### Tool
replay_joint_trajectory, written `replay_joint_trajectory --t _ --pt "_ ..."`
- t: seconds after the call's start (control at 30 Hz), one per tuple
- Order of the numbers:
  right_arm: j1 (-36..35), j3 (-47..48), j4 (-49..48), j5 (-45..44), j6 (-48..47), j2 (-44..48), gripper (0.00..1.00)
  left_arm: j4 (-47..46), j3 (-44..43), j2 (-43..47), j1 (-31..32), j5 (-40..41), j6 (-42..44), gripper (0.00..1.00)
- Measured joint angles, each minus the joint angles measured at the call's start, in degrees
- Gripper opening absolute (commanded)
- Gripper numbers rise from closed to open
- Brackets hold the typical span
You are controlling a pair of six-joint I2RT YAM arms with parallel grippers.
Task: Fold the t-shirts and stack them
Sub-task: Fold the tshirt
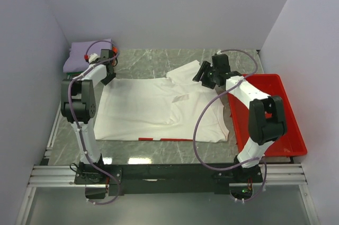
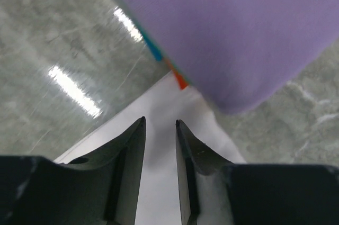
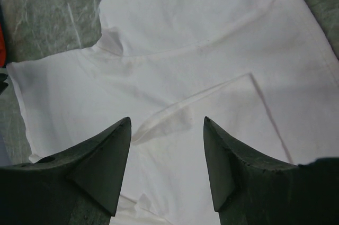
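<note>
A white t-shirt (image 1: 159,111) lies spread flat on the marble table, with thin red print showing along its near side (image 1: 161,139). At the far left corner sits a folded stack topped by a lavender t-shirt (image 1: 87,54). My left gripper (image 1: 110,70) is at the white shirt's far hem corner beside that stack. In the left wrist view its jaws (image 2: 160,122) stand narrowly apart over the white hem corner, close to the lavender shirt (image 2: 238,29), under which blue and orange edges peek out. My right gripper (image 1: 198,75) hovers open above the collar and right sleeve (image 3: 212,34).
A red plastic tray (image 1: 286,124) stands at the right, next to the right arm. White walls close in the table on the left, back and right. Bare marble shows behind the shirt and along the near edge by the arm bases.
</note>
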State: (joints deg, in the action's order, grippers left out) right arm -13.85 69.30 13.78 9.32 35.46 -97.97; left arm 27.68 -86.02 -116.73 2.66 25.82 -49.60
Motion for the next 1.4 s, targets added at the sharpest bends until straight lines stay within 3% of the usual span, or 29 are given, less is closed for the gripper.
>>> replay_joint_trajectory --t 0.27,0.63,0.97,1.4 --pt "1.5 -1.1 -1.2 2.1 -0.4 0.0 0.62 2.4 -10.7 -8.9 -0.3 1.7 1.9 0.35" --pt "1.5 -1.5 -2.0 4.0 -0.4 0.0 0.61 5.2 -18.6 -14.8 -2.2 1.8 2.0 0.35" --pt "1.5 -2.2 -2.6 4.9 -0.4 -0.1 0.61 5.2 -20.5 -16.0 -3.6 0.3 2.4 0.37" --pt "1.5 -2.2 -2.6 5.4 -0.4 -1.8 0.61 7.8 -20.0 -15.6 -0.4 5.9 0.3 0.37"
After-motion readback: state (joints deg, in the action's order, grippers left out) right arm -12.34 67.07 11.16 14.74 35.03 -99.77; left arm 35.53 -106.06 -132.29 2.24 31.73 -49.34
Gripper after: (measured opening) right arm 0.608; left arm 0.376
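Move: The left hand, fingers partly open, goes for the white t-shirt's far-left corner, about 5 cm ahead of it, 2 cm to its left and 4 cm below. The near-right corner of the purple shirt on the folded stack hangs over there, roughly 6 cm ahead, 1 cm left and slightly below; the stack's middle lies some 15 cm ahead and 12 cm left, slightly below. From the right hand, that white corner is about 47 cm to the left, 8 cm ahead and 10 cm below. The left hand slides forward about 6 cm, easing some 3 cm to its left and sinking 2 to 3 cm, in low towards the white shirt's far-left corner, with its fingertips coming right up to the purple shirt's overhanging edge and seeming to touch it, then comes back to the right and slightly back by a centimetre or two. Its fingers stay about a third open and the wrist barely turns, while the right hand stays wide open above the right part of the white shirt, sinking only about 2 cm towards it. ##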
